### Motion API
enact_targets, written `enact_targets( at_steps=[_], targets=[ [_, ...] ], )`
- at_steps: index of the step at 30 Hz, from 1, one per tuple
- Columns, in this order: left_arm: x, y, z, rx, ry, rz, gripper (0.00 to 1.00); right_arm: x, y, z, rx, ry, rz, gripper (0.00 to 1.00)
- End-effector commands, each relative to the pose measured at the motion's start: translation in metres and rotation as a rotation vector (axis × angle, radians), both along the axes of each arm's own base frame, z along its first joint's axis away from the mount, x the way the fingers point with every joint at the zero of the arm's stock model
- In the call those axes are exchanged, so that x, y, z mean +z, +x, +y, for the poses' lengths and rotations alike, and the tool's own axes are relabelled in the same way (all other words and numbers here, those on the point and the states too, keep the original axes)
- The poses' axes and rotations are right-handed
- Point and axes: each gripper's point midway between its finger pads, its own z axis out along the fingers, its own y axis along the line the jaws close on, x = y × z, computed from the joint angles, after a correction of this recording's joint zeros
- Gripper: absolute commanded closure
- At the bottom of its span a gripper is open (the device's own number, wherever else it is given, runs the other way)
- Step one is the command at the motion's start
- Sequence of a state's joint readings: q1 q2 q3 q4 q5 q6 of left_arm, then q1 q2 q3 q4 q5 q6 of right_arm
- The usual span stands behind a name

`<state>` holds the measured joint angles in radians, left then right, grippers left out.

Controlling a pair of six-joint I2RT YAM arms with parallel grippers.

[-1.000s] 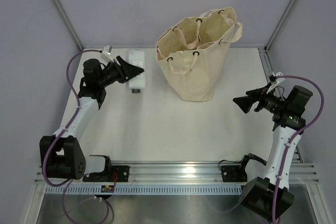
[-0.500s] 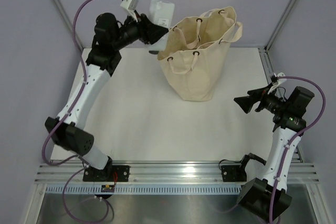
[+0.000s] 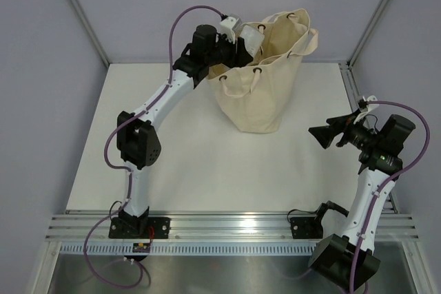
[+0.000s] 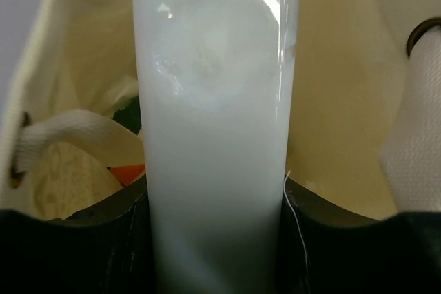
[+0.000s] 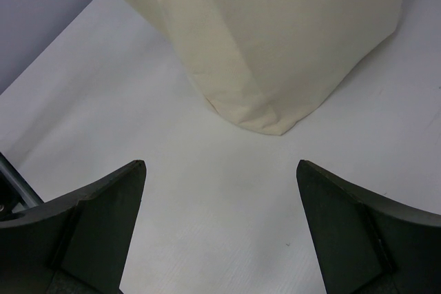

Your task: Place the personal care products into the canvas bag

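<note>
The cream canvas bag (image 3: 265, 77) stands upright at the back middle of the table, its mouth open. My left gripper (image 3: 242, 45) is raised over the bag's left rim and shut on a white bottle (image 3: 251, 35). In the left wrist view the white bottle (image 4: 215, 122) fills the middle between the dark fingers (image 4: 103, 239), above the bag's inside (image 4: 344, 101). An orange item (image 4: 127, 172) and a dark green one (image 4: 127, 116) lie in the bag. My right gripper (image 3: 318, 133) is open and empty, high above the table right of the bag (image 5: 275, 39).
Rope handles (image 3: 279, 18) and dark eyelets (image 3: 256, 71) line the bag's rim. Grey walls and metal frame posts (image 3: 79, 12) close the back and sides. A metal rail (image 3: 227, 225) runs along the near edge.
My left arm has lifted the white bottle off the table at the back left and carried it right, up over the bag's mouth. The right arm has barely moved.
</note>
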<state>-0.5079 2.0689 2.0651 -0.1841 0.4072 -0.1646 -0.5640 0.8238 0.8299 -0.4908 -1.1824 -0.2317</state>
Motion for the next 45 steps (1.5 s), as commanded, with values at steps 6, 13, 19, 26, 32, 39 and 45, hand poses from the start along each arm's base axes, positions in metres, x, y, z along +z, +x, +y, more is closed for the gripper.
enact_targets(
  at_steps=[6, 13, 19, 26, 32, 39, 45],
  targets=[
    [0.071, -0.036, -0.021, -0.039, -0.027, -0.248, 0.36, 0.000, 0.000, 0.000, 0.025, -0.005, -0.014, 0.01],
    [0.083, -0.049, 0.001, 0.034, -0.007, -0.226, 0.03, -0.002, 0.001, -0.004, 0.003, -0.016, 0.003, 0.01],
    [0.129, -0.076, 0.037, 0.110, 0.005, -0.277, 0.01, -0.003, 0.004, -0.017, -0.068, -0.054, -0.003, 0.01],
    [0.125, -0.160, 0.113, 0.206, 0.016, -0.275, 0.01, 0.003, 0.008, -0.045, -0.267, -0.123, 0.048, 0.01],
    [0.024, -0.239, 0.182, 0.316, -0.023, -0.148, 0.01, 0.012, 0.000, -0.070, -0.491, -0.168, 0.054, 0.01],
    [-0.056, -0.276, 0.225, 0.415, 0.036, -0.055, 0.01, 0.027, -0.012, -0.091, -0.729, -0.128, -0.010, 0.00],
    [-0.083, -0.287, 0.239, 0.419, 0.153, -0.008, 0.01, 0.025, -0.018, -0.100, -0.824, -0.080, 0.011, 0.01]
  ],
)
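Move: Over the near-left part of the canvas bag's mouth, the left hand grips the white bottle, whose middle lies about 2 cm ahead and 3 cm to its right. The middle of the mouth is roughly 4 cm ahead, 6 cm right and 4 cm below. The near handle's right ring sits some 3 cm back, 6 cm right and 3 cm lower. From the empty right hand, the mouth's middle is about 29 cm ahead, 23 cm left and 2 cm up. Dipping about 4 cm into the bag's mouth while easing back and right, the left hand opens wide and lets go of the white bottle. It then rises clear of the bag and swings back and left, sinking towards the open table as it turns counter-clockwise. Late on, the open right hand shifts about 8 cm right, turning some 40 degrees clockwise. ##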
